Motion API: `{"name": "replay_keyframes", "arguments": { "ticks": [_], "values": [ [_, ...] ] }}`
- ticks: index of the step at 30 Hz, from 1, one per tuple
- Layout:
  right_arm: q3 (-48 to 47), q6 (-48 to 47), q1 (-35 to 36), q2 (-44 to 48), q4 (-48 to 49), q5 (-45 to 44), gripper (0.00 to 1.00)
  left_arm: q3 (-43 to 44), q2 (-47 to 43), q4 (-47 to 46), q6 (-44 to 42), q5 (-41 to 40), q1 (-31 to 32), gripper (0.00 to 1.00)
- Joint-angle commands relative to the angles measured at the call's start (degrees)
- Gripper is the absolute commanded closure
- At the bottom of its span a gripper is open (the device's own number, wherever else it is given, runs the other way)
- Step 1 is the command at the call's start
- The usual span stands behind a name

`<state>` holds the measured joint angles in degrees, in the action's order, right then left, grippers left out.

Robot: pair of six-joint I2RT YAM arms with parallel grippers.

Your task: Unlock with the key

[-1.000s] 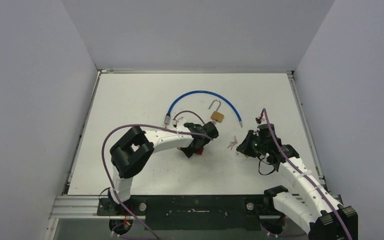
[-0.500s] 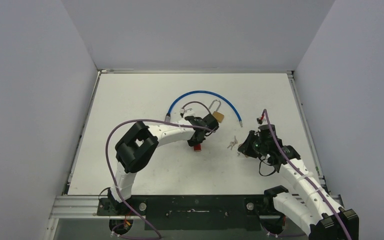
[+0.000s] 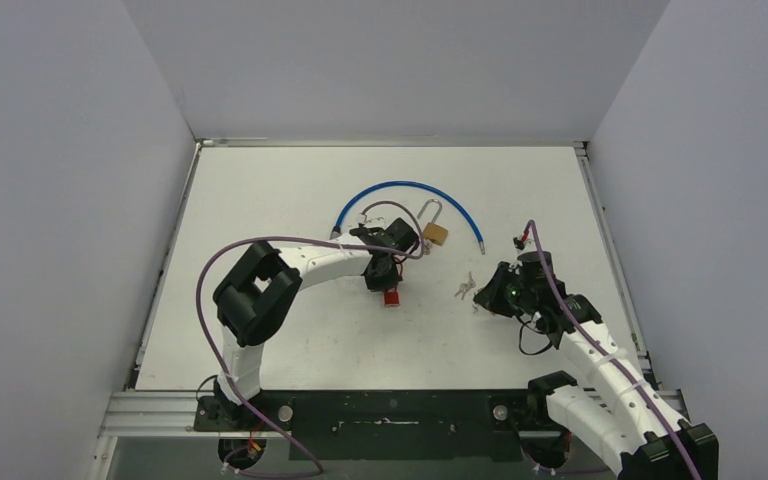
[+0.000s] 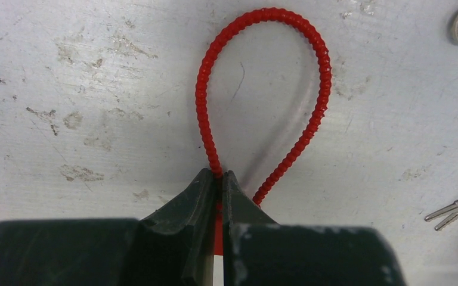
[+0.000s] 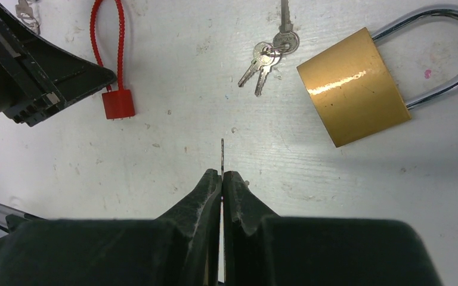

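Note:
A brass padlock [image 3: 436,235] with a steel shackle lies on the white table; it also shows at the upper right of the right wrist view, padlock [image 5: 352,95]. My right gripper [image 5: 222,174] is shut on a thin key [image 5: 222,152], seen edge on and sticking out past the fingertips. That gripper [image 3: 482,298] sits to the right of the padlock and nearer the front. My left gripper [image 4: 219,174] is shut on the ribbed cable of a red cable lock [image 4: 262,71], whose red body [image 3: 392,297] lies just in front of the gripper [image 3: 387,278].
A loose bunch of keys [image 3: 464,290] lies between the two grippers, and the bunch [image 5: 266,53] also shows in the right wrist view. A blue cable [image 3: 405,186] arcs behind the padlock. Grey walls [image 3: 110,200] close in the table.
My left gripper has shut on the red cable and swung toward the back, leaving the red lock body uncovered. The right arm has not moved.

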<state>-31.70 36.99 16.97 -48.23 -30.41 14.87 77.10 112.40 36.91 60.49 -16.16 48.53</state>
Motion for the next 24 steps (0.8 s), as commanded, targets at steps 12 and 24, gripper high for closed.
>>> {"name": "replay_keyframes", "arguments": {
  "ticks": [12, 24],
  "values": [
    [1.4, 1.1, 0.3, 1.1, 2.5, 3.8, 1.00, 0.9, -4.7, 2.6, -2.6, 0.2, 1.1, 0.39],
    [4.5, 1.4, 0.3, 4.8, 0.1, 3.1, 1.00, 1.6, -3.9, 2.2, -0.1, -7.5, 10.0, 0.30]
  ]
}}
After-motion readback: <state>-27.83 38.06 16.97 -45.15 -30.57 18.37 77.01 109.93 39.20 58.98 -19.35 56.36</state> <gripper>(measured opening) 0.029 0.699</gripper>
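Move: The left gripper is shut on one leg of the red cable loop; the red lock's body lies about 2 cm behind its fingertips, straight back and 1 cm lower. Also about 1 cm below this hand are loose keys, some 14 cm right and level, and the open brass padlock, about 11 cm ahead and 9 right. From the right gripper, the red lock's body is roughly 17 cm left, 6 ahead and 9 below. Open the left gripper wide to let go of the red cable, lifting about 1.5 cm, then carry it back about 4 cm and some 2.5 cm right, turning slightly clockwise, until the spread fingers stand either side of the red lock's body. Keep the right gripper shut on its key while easing it back about 2 cm and down 1. ##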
